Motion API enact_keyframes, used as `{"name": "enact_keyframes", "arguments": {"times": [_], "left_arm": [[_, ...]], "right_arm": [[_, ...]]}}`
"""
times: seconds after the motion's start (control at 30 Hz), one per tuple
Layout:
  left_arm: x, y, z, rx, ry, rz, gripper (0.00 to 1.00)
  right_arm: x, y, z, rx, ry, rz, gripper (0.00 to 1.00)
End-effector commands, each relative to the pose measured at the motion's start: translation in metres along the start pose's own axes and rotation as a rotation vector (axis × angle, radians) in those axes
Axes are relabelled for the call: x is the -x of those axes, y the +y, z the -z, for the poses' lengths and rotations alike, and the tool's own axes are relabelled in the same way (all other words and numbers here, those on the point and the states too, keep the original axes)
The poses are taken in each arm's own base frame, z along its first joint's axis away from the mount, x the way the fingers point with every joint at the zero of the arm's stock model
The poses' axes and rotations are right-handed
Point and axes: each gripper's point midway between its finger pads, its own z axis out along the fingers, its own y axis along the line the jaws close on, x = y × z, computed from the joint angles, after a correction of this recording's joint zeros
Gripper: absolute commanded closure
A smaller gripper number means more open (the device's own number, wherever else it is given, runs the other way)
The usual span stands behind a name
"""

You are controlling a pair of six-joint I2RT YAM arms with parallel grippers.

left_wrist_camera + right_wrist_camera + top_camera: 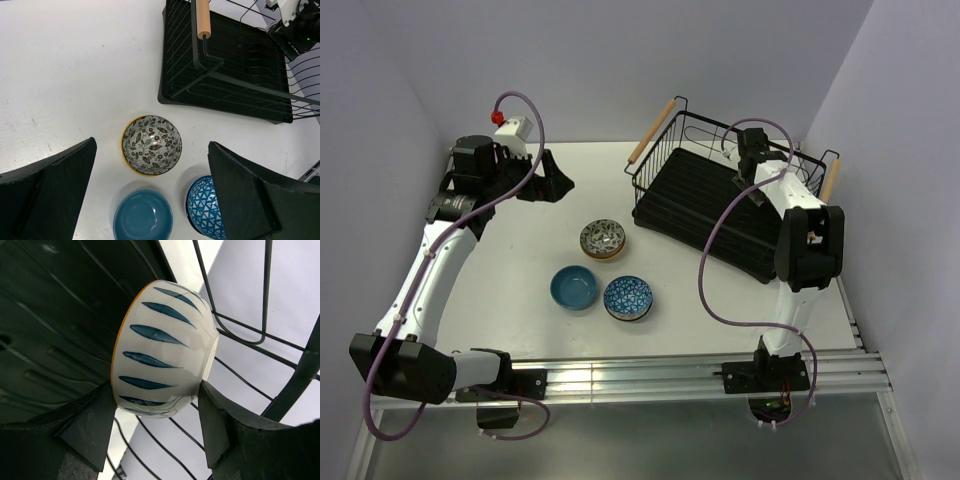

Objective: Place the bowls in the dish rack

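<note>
Five bowls sit on the white table: a stack of two with a brown floral one [603, 238] [152, 145] on top, a plain blue one [574, 288] [143, 216] and a stack of two with a blue triangle-patterned one [628, 297] [200, 207] on top. My left gripper [555, 178] hangs open high above them, with its fingers [55, 185] spread wide and nothing between them. The black wire dish rack [710, 205] [235, 65] stands at the back right. Inside its far end, my right gripper [157, 392] is shut on a white bowl with blue stripes [160, 350], which is tipped on its side over the slatted base [60, 315].
The rack's wooden handles [651, 131] [830, 180] stick up at its two ends. Wire walls [265, 290] close in around the held bowl. Purple walls enclose the table on the left, back and right, and the arms' rail runs along the near edge.
</note>
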Motion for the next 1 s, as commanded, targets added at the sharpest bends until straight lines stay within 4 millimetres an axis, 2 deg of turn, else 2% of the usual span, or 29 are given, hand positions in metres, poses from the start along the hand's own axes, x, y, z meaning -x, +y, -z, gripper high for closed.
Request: {"name": "enact_keyframes", "arguments": {"times": [0.0,0.07,0.17,0.27,0.3,0.33,0.4,0.57,0.77,0.97], "left_arm": [[0.017,-0.010,0.009,-0.033,-0.067,-0.035,0.01],[0.017,-0.009,0.009,-0.032,-0.068,-0.034,0.00],[0.016,-0.008,0.009,-0.031,-0.065,-0.033,0.00],[0.016,-0.008,0.008,-0.033,-0.064,-0.030,0.01],[0.016,-0.007,0.008,-0.034,-0.061,-0.030,0.00],[0.016,-0.008,0.008,-0.035,-0.060,-0.030,0.00],[0.016,-0.008,0.007,-0.041,-0.058,-0.033,0.01],[0.014,-0.007,0.006,-0.041,-0.055,-0.025,0.00],[0.014,-0.008,0.008,-0.041,-0.059,-0.027,0.01],[0.014,-0.010,0.011,-0.045,-0.063,-0.035,0.00]], "right_arm": [[0.005,-0.021,0.007,-0.114,-0.017,-0.002,1.00],[0.003,-0.019,0.006,-0.111,-0.004,0.007,1.00],[0.000,-0.013,0.002,-0.095,0.017,0.012,0.89],[-0.003,-0.008,0.000,-0.079,0.032,0.015,0.71],[-0.003,-0.007,0.001,-0.075,0.031,0.013,0.58],[-0.005,-0.007,0.002,-0.069,0.035,0.013,0.51],[-0.008,-0.003,0.001,-0.058,0.043,0.024,0.41],[-0.014,0.001,0.003,-0.048,0.056,0.041,0.29],[-0.016,-0.004,0.008,-0.054,0.059,0.033,0.13],[-0.019,-0.005,0.018,-0.042,0.055,0.020,0.07]]}}
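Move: The right gripper already holds the white bowl with blue leaf marks, pinched across its depth on edge in the dish rack's far right part; its middle is about 3 cm ahead of that hand and 3 cm lower. The rack's middle lies some 11 cm to the hand's left and 1 cm back, its right wooden handle roughly 17 cm to the right and 3 cm farther out. From the left hand the bowl is about 50 cm right, 8 cm ahead and 20 cm below. Hold the right gripper nearly still at first, keeping the bowl pinched between rim and foot, then open the fingers from about two thirds to almost fully wide. As they spread, ease the hand back about 1.5 cm and down roughly 1 cm with hardly any turn, so both fingertips come free of the bowl. ##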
